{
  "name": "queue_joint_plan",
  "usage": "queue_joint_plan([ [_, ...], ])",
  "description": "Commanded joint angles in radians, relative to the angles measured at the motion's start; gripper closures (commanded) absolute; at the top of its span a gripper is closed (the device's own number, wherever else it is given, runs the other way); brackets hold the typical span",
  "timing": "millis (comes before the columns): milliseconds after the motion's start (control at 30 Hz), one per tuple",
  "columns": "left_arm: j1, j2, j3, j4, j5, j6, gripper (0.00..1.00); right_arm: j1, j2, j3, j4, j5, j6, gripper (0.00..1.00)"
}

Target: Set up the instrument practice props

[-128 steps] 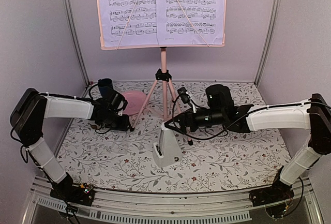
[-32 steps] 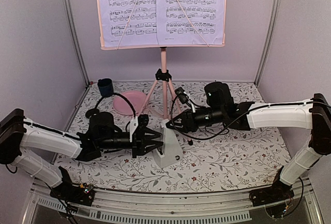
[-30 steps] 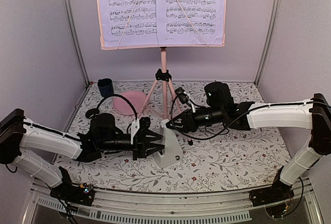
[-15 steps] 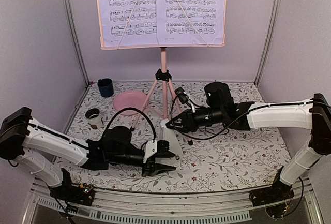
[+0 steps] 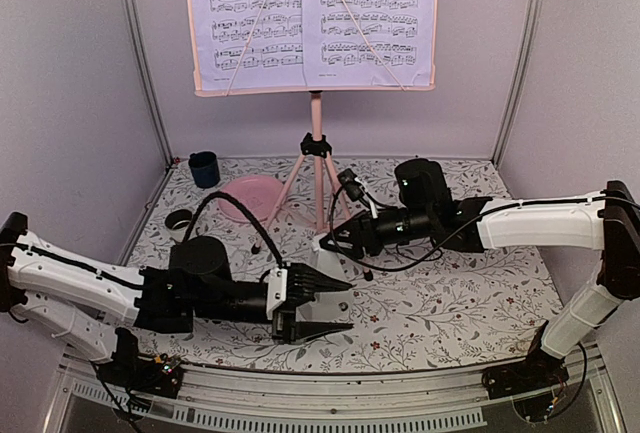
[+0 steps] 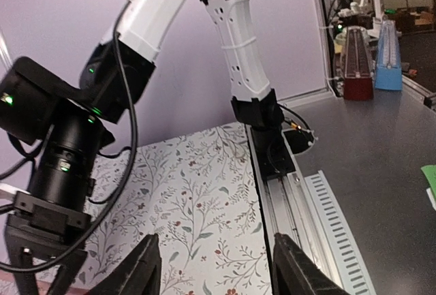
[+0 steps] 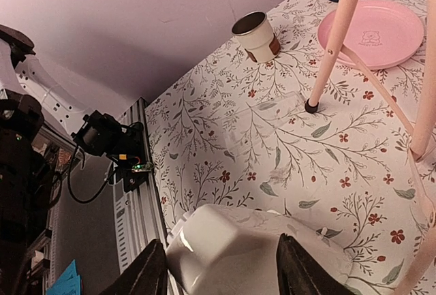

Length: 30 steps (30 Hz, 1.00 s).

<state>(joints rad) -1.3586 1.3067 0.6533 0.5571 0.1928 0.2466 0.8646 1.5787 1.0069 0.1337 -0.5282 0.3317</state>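
Observation:
The pink music stand (image 5: 316,118) is upright at the back, with the sheet music (image 5: 310,18) spread across its desk. One of its legs (image 7: 337,36) crosses the right wrist view. The white metronome (image 5: 324,255) stands on the floral mat in front of it. My right gripper (image 5: 325,243) reaches in from the right at the metronome's top. Its jaws stand open on either side of the white body (image 7: 231,247), close to it. My left gripper (image 5: 345,306) hovers in front of the metronome's base, open and pointing right. Nothing is held between its fingers (image 6: 146,268).
A round pink plate (image 5: 250,196) lies left of the stand's legs. A dark blue cup (image 5: 204,168) sits in the back left corner. A paper cup (image 5: 180,221) stands near the left wall. The metal rail (image 5: 330,393) runs along the front edge.
My left gripper left the metronome's left side, swung toward the front edge and spread its jaws wider. My right gripper stayed at the metronome's top, jaws less wide open than before.

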Motion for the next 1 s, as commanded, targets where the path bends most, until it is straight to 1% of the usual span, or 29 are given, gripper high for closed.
queue_joint_plan([
  [0, 0.034, -0.097, -0.047, 0.042, -0.072, -0.038, 0.43, 0.004, -0.046, 0.002, -0.001, 0.016, -0.013, 0.41],
  [167, 0.141, -0.177, -0.090, 0.039, -0.088, -0.167, 0.44, 0.004, -0.095, 0.021, -0.007, 0.014, -0.023, 0.25],
  [267, 0.212, -0.234, -0.137, 0.049, -0.102, -0.247, 0.43, 0.004, -0.123, 0.024, -0.015, 0.027, -0.024, 0.19],
  [400, 0.322, -0.299, -0.209, 0.042, -0.138, -0.365, 0.45, 0.004, -0.150, 0.012, -0.042, 0.063, -0.022, 0.19],
  [533, 0.461, -0.355, -0.268, 0.015, -0.098, -0.495, 0.46, 0.002, -0.175, -0.029, -0.055, 0.098, -0.014, 0.19],
  [600, 0.530, -0.357, -0.269, -0.039, -0.096, -0.556, 0.46, -0.012, -0.188, -0.062, -0.046, 0.102, -0.007, 0.17],
  [700, 0.628, -0.338, -0.226, -0.149, -0.084, -0.619, 0.45, -0.057, -0.216, -0.107, -0.025, 0.090, -0.007, 0.11],
  [733, 0.656, -0.329, -0.201, -0.197, -0.089, -0.639, 0.43, -0.072, -0.229, -0.117, -0.022, 0.096, -0.016, 0.09],
  [800, 0.721, -0.308, -0.163, -0.264, -0.079, -0.678, 0.35, -0.110, -0.259, -0.143, -0.010, 0.120, -0.032, 0.02],
  [933, 0.867, -0.251, -0.109, -0.330, -0.006, -0.734, 0.21, -0.230, -0.314, -0.190, 0.020, 0.110, -0.026, 0.01],
  [967, 0.908, -0.236, -0.096, -0.339, 0.008, -0.747, 0.13, -0.265, -0.327, -0.199, 0.023, 0.109, -0.026, 0.01],
])
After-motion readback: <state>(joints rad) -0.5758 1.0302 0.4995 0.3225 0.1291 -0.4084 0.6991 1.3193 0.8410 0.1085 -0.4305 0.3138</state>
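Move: The white metronome stands straight below the right gripper, its middle about 9 cm down, with the fingers still around its top. The stand's right foot is roughly 7 cm ahead of that gripper, 8 cm to its right and 20 cm below. From the left gripper the metronome lies about 18 cm ahead, 4 cm left and 14 cm lower; the stand's left foot is some 35 cm ahead and 20 cm left, the white cup 36 cm ahead and 36 cm left, both over 20 cm down. Open the right gripper wide to let go of the metronome's top, lift about 5 cm, then sink back a little while drawing away right, some 9 cm in all, and slightly forward. Meanwhile raise the empty left gripper slightly, then sweep it forward and left past the metronome's left side, about 30 cm, sinking gently, turning some 50 degrees counter-clockwise and opening wider late. ##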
